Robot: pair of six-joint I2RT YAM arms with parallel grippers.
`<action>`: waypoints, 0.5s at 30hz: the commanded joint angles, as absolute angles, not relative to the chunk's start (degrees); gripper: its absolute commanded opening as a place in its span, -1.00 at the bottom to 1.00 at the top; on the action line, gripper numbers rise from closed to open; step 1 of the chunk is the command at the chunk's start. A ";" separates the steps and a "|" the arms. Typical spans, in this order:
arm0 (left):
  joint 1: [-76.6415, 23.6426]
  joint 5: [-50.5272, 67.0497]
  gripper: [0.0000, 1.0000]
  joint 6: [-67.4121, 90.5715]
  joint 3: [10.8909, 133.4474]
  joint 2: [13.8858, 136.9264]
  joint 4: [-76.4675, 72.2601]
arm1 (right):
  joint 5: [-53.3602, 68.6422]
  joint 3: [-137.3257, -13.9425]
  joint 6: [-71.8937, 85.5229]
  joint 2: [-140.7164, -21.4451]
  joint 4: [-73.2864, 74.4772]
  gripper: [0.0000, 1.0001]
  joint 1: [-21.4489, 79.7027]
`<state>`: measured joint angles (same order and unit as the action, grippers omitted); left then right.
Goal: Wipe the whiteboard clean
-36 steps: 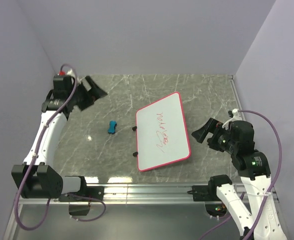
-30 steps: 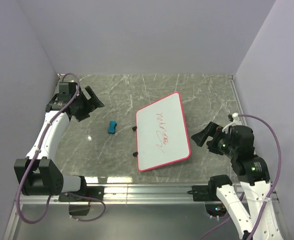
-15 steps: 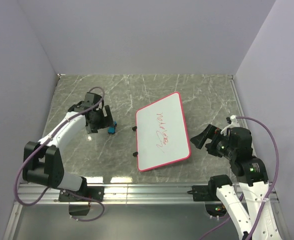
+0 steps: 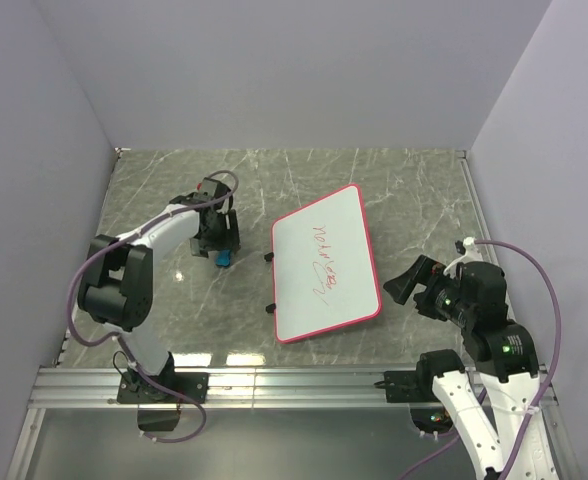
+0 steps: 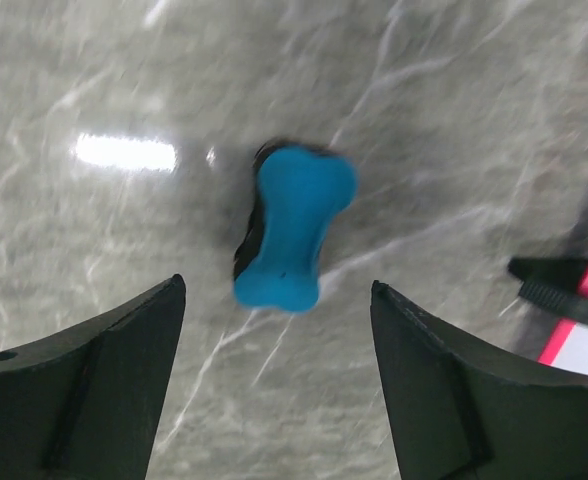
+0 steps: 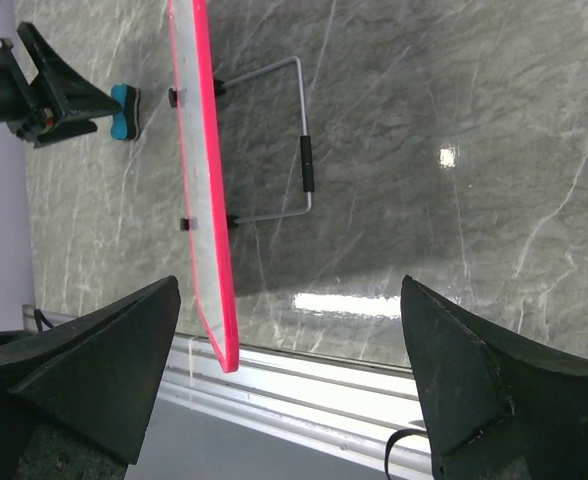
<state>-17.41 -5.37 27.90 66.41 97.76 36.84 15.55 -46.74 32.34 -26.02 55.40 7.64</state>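
Observation:
The whiteboard (image 4: 349,270), white with a red-pink rim, stands tilted at the table's middle, with red scribbles (image 4: 324,262) down its face. In the right wrist view I see its edge (image 6: 202,180) side-on. A small blue eraser (image 4: 221,259) lies on the marble to its left. My left gripper (image 4: 218,238) hovers over the eraser. In the left wrist view the eraser (image 5: 292,235) lies just beyond the open left gripper (image 5: 276,285), touching neither finger. My right gripper (image 4: 411,280) is open and empty beside the board's right edge; the right wrist view shows this gripper (image 6: 290,282) apart from the board.
A wire stand (image 6: 299,150) props the board from behind, and its black feet (image 4: 270,257) poke out on the left side. A metal rail (image 4: 304,380) runs along the near table edge. Lilac walls close in on the left, back and right.
My left arm came down to just over the eraser, and its jaws narrowed a little. The right arm drifted slightly nearer.

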 commanded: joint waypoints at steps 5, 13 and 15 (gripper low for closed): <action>-18.11 -6.94 0.34 25.93 72.33 103.08 35.16 | 13.62 -46.23 31.90 -27.16 55.11 0.94 7.65; -18.19 -6.86 0.01 26.89 72.16 106.52 34.63 | 13.01 -46.06 32.08 -29.53 53.70 0.93 7.82; -18.19 -6.42 -0.15 27.16 71.37 107.05 33.67 | 12.92 -46.14 31.99 -29.88 53.44 0.93 7.73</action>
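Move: A couple of centimetres ahead of the open left hand, 1 cm to its right and roughly 4 cm below, lies the blue eraser. The whiteboard's far black clamp is about 12 cm right of this hand, 1 cm ahead and 4 cm down; its near clamp is some 13 cm right and 12 cm back. The board's middle is about 28 cm right, level fore and aft. From the right hand the eraser is about 20 cm ahead, 41 cm left and 20 cm lower. Easing forward about 2 cm first, nearly level, the left hand then sinks about 3 cm over the eraser, fingers still slanting down and forward with almost no wrist turn. All the while the gripper closes from wide to a bit under half open, bringing one finger down on either side of the eraser's narrow waist. ##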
